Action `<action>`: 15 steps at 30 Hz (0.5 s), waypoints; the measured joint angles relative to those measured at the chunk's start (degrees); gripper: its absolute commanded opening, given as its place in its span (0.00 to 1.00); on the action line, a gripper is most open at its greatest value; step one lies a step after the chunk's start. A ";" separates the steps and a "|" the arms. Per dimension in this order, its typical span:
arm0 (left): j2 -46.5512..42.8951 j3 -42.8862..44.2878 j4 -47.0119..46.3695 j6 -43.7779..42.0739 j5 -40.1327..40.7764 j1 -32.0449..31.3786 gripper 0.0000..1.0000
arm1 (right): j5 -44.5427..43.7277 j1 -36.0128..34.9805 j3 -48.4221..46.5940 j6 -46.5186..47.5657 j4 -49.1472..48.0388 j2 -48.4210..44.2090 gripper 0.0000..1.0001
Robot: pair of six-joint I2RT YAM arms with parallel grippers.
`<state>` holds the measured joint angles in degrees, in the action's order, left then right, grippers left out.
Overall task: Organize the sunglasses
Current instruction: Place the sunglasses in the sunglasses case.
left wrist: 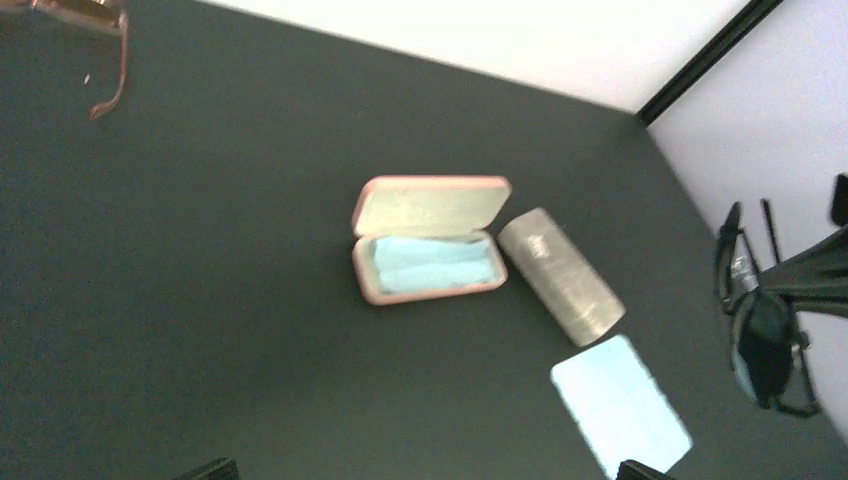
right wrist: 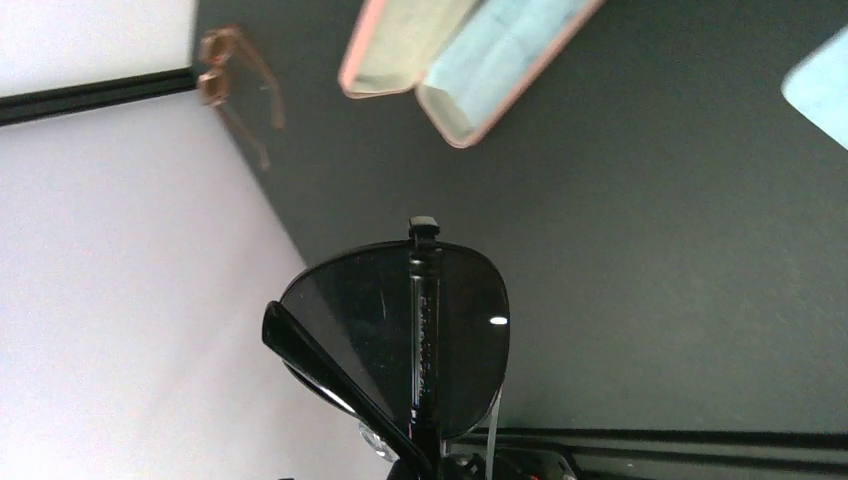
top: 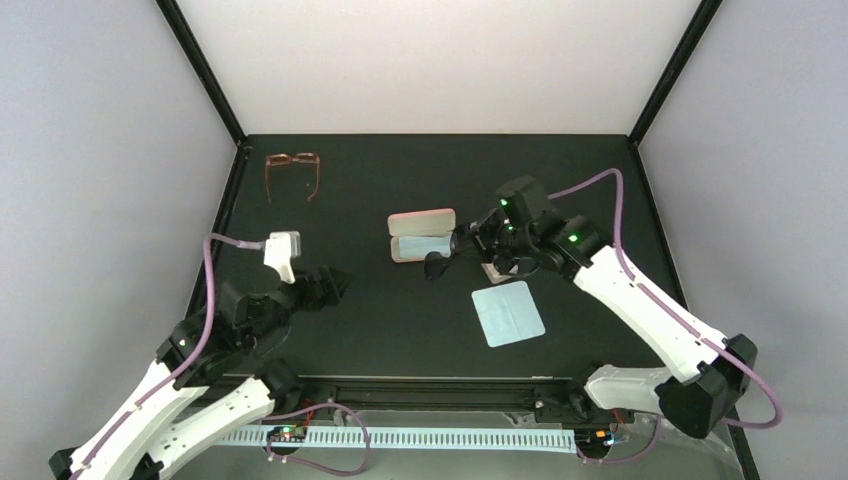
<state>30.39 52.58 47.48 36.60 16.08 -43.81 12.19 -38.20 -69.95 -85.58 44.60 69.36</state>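
The sunglasses (top: 437, 265), black-framed with dark lenses, hang folded in the air just right of the open pink case (top: 420, 235). My right gripper (top: 462, 245) is shut on them. In the right wrist view the sunglasses (right wrist: 400, 330) fill the lower middle, rising from the right gripper (right wrist: 440, 465), and the pink case (right wrist: 470, 50) lies beyond. The left wrist view shows the sunglasses (left wrist: 765, 340) at the far right and the pink case (left wrist: 430, 240) with its blue lining. My left gripper (top: 335, 285) is open and holds nothing, well left of the case; its fingertips (left wrist: 215, 468) show at the bottom edge.
A grey oblong case (left wrist: 560, 275) lies right of the pink case. A light blue cloth (top: 508, 313) lies flat in front of it. A brown-framed pair of glasses (top: 293, 165) sits at the back left corner.
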 measured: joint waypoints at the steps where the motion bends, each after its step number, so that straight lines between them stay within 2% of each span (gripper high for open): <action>1: -1.01 -1.90 0.26 0.00 0.28 0.00 0.99 | -0.68 -0.76 -0.35 -1.88 1.11 0.98 0.01; 5: -2.60 -5.84 1.29 -0.42 0.28 0.00 0.99 | -3.43 -3.48 -3.80 -7.96 5.35 7.21 0.01; 15: -0.90 -6.21 3.52 -2.45 -0.63 0.00 0.99 | -8.02 -5.44 -12.90 -19.82 10.86 21.84 0.01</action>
<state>29.50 46.37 51.00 34.15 15.44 -43.81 4.16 -43.64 -82.85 -105.41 55.46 91.20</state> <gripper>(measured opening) 0.987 0.012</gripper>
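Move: The right hand holds the black sunglasses high up; the open pink case with the blue cloth in it lies about 19 cm ahead, 8 cm to its left and 24 cm below. At table height too, the grey case lies some 17 cm ahead and 7 cm to the right, and the loose blue cloth about level with the hand and 10 cm to its right. From the left hand the pink case is roughly 25 cm ahead, 14 cm right and 28 cm below. The right hand keeps its shut grip on the black sunglasses and sinks about 7 cm towards the open pink case, easing some 3 cm left and then a little forward, while the wrist turns by about 25 degrees, swinging clockwise and pointing the fingers more steeply down. The left hand, empty and wide open, sinks some 5 cm well short of the case, slowing early, with a slight turn of its wrist, and touches nothing. ##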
